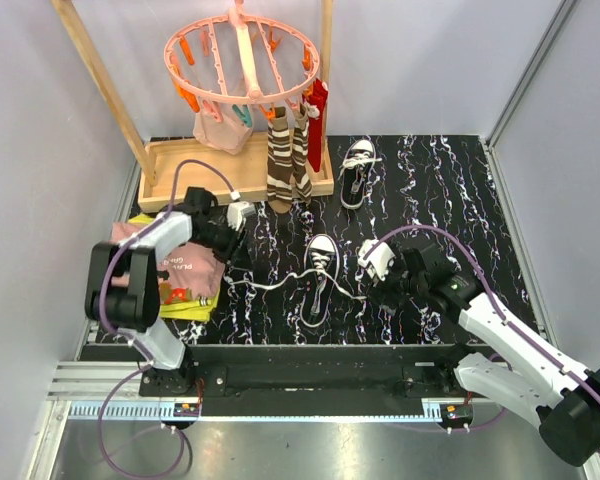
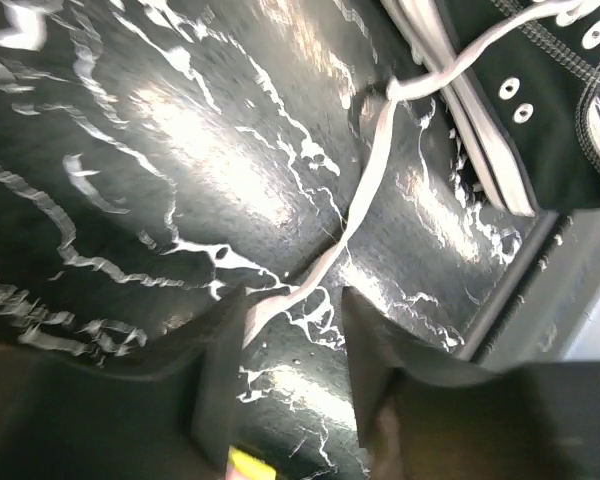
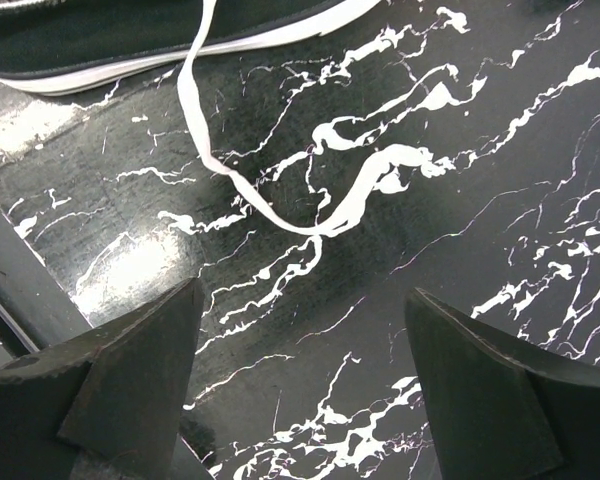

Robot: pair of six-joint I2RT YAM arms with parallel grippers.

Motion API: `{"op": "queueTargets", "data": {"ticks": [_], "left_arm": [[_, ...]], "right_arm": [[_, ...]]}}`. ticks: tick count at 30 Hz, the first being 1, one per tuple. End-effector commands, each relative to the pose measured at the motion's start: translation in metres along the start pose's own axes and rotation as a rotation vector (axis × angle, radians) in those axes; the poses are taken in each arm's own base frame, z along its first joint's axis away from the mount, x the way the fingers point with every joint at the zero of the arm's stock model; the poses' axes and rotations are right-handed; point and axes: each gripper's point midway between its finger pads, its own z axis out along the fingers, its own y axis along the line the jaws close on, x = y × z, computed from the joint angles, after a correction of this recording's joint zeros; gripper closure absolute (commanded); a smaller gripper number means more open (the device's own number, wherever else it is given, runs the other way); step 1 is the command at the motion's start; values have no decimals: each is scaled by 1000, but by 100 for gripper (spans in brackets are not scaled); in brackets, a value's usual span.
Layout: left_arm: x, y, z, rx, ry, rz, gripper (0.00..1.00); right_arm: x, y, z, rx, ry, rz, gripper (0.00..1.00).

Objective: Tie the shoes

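Note:
Two black canvas shoes with white toe caps rest on the marbled black mat: one near the middle (image 1: 320,272), the other further back (image 1: 358,170). The near shoe's white laces trail loose to both sides. My left gripper (image 1: 236,262) sits low over the mat left of that shoe, open. In the left wrist view the lace (image 2: 365,195) lies flat and runs from the shoe (image 2: 540,90) to the left finger's tip, with my left gripper (image 2: 292,300) not clamped on it. My right gripper (image 1: 385,297) is open wide to the right of the shoe. A loose lace end (image 3: 270,215) lies ahead of my right gripper (image 3: 303,290).
A wooden rack (image 1: 100,80) with a pink peg hanger (image 1: 242,55) stands at the back left. Brown striped socks (image 1: 285,160) hang over its tray (image 1: 180,170). Pink and yellow clothes (image 1: 185,285) are piled by the left arm. The mat's front edge (image 3: 20,280) is close.

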Motion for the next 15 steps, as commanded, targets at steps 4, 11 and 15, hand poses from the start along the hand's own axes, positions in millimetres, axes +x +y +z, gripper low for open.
{"op": "queueTargets", "data": {"ticks": [4, 11, 15], "left_arm": [[-31, -52, -21, -124, -179, 645, 49], [-25, -79, 35, -52, -43, 948, 51], [-40, -82, 59, -27, -25, 912, 51]], "right_arm": [[7, 10, 8, -55, 4, -7, 19], [-1, 22, 23, -146, -39, -11, 26], [-12, 23, 33, -170, -85, -18, 32]]}}
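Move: The left lace lies stretched across the table about 5 cm below the left hand, its middle some 7 cm to the right and 3 cm back. The shoe's middle is about 18 cm to the right and 2 cm back, and the pink cloth some 19 cm to the left and level with that hand. From the right hand, the right lace's end lies about 6 cm left, 2 cm ahead and 10 cm below, with the shoe's middle roughly 16 cm left and 4 cm ahead. Fingers half open throughout, the left hand lifts about 6 cm off the outer part of its lace and swings right and back, some 10 cm in all, towards the shoe, then sinks again over the lace while the wrist rolls clockwise by about 45 degrees, fingers still slanting down to the right. Meanwhile the right hand sinks about 3 cm towards the right lace's end, easing slightly left and back, and its wide-open fingers close partway without gripping the lace. ##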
